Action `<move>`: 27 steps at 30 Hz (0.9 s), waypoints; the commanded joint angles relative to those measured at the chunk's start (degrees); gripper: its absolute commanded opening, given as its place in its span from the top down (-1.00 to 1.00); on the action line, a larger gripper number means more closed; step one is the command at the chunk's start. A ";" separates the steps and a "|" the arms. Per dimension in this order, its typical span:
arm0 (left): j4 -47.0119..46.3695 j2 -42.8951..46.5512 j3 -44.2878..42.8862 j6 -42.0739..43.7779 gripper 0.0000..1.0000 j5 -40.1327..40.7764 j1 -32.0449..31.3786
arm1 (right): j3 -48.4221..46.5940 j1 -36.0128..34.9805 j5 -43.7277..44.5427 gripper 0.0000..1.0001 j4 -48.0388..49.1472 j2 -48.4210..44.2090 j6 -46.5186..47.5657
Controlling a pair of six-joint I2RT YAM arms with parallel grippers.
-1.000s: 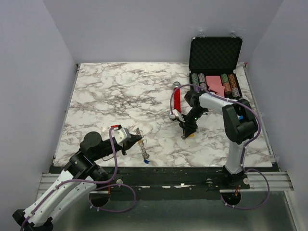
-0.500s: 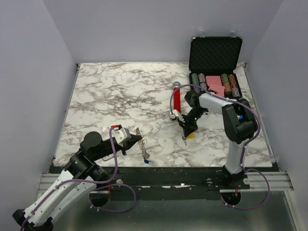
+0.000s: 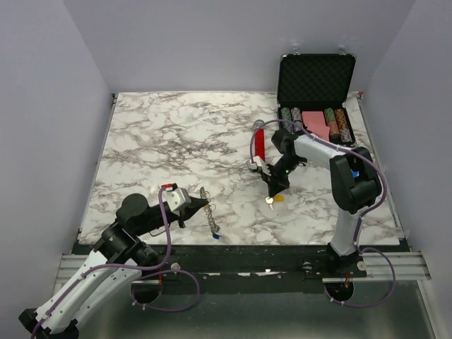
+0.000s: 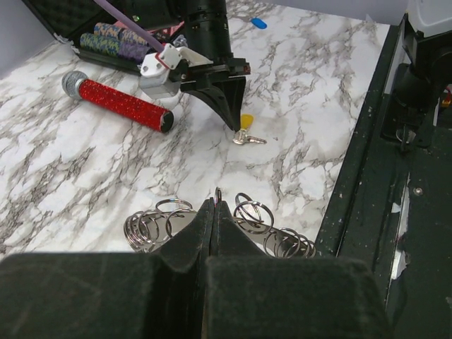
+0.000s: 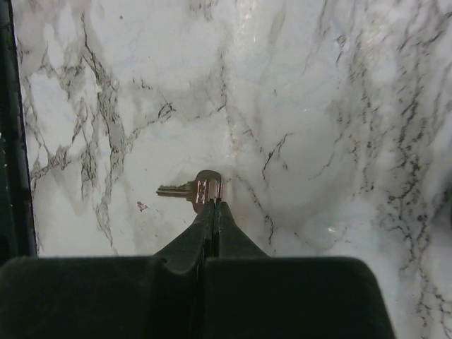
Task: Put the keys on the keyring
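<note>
My left gripper [image 3: 205, 205] is shut on one small loop of the keyring [image 4: 254, 212], a silvery wire ring with many loops that is held up well above the table. A blue-headed key [image 3: 222, 237] sits at the keyring's near end. Right of centre, my right gripper [image 3: 272, 192] points down and is shut on the head of a small silver key [image 5: 203, 190], whose blade points left in the right wrist view. The same key [image 4: 248, 139] shows a silver head [image 4: 245, 121] in the left wrist view. I cannot tell whether it is clear of the marble.
A red cylinder with a silver cap [image 3: 259, 145] lies just behind the right gripper. An open black case [image 3: 316, 81] with striped poker chips [image 3: 314, 121] stands at the back right. The table's dark front rail [image 4: 367, 141] runs lower than the keyring.
The right gripper has closed its jaws onto the key and shifted slightly left. The left gripper and the keyring have not moved.
</note>
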State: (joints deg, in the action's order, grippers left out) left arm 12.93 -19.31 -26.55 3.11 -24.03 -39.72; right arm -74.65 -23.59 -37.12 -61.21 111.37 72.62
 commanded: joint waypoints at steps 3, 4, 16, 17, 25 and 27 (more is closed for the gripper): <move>-11.76 4.45 2.54 -2.76 1.00 -5.23 0.35 | -2.86 0.04 -8.30 0.99 0.74 -11.16 -4.32; -15.09 5.24 3.77 -4.42 1.00 -6.02 0.35 | -3.22 0.04 -9.71 0.99 0.83 -13.09 -5.29; -36.56 -6.61 2.56 -12.16 1.00 -9.37 0.17 | -6.99 -0.48 -44.69 0.99 4.81 -21.73 -22.19; -37.01 -7.84 2.03 -12.43 1.00 -9.28 0.17 | -8.22 -1.97 -42.87 0.99 2.70 -21.29 -18.60; -38.06 -13.73 0.18 -14.18 1.00 -8.57 0.00 | -7.42 -6.11 -39.09 0.99 8.00 -21.82 -24.59; -38.24 -14.26 0.70 -14.45 1.00 -8.05 0.00 | -5.96 -6.02 -28.09 0.99 18.07 -22.77 -37.37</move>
State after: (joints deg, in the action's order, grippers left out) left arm -20.78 -32.36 -24.75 -9.61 -31.66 -39.72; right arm -78.89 -29.93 -71.61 -47.92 88.12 43.86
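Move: The silver key is already pinched in the right fingertips, just clear of or on the table, with its yellow tag about 3 cm to their right. The keyring it is bound for, held by the left hand, stands some 21 cm left of the right hand, 12 cm back and 14 cm higher. The red microphone lies about 25 cm ahead and 4 cm left. From the left hand the key is some 21 cm right, 11 cm ahead and 21 cm lower. The key goes up off the table by about 22 cm in the still-shut right fingers, swinging left and a little back towards the keyring, while the wrist rolls some 40 degrees so the fingers point mostly left instead of down. The left hand keeps its pinch on the keyring, rises and shifts right to meet the key, tipping its fingertips up. ##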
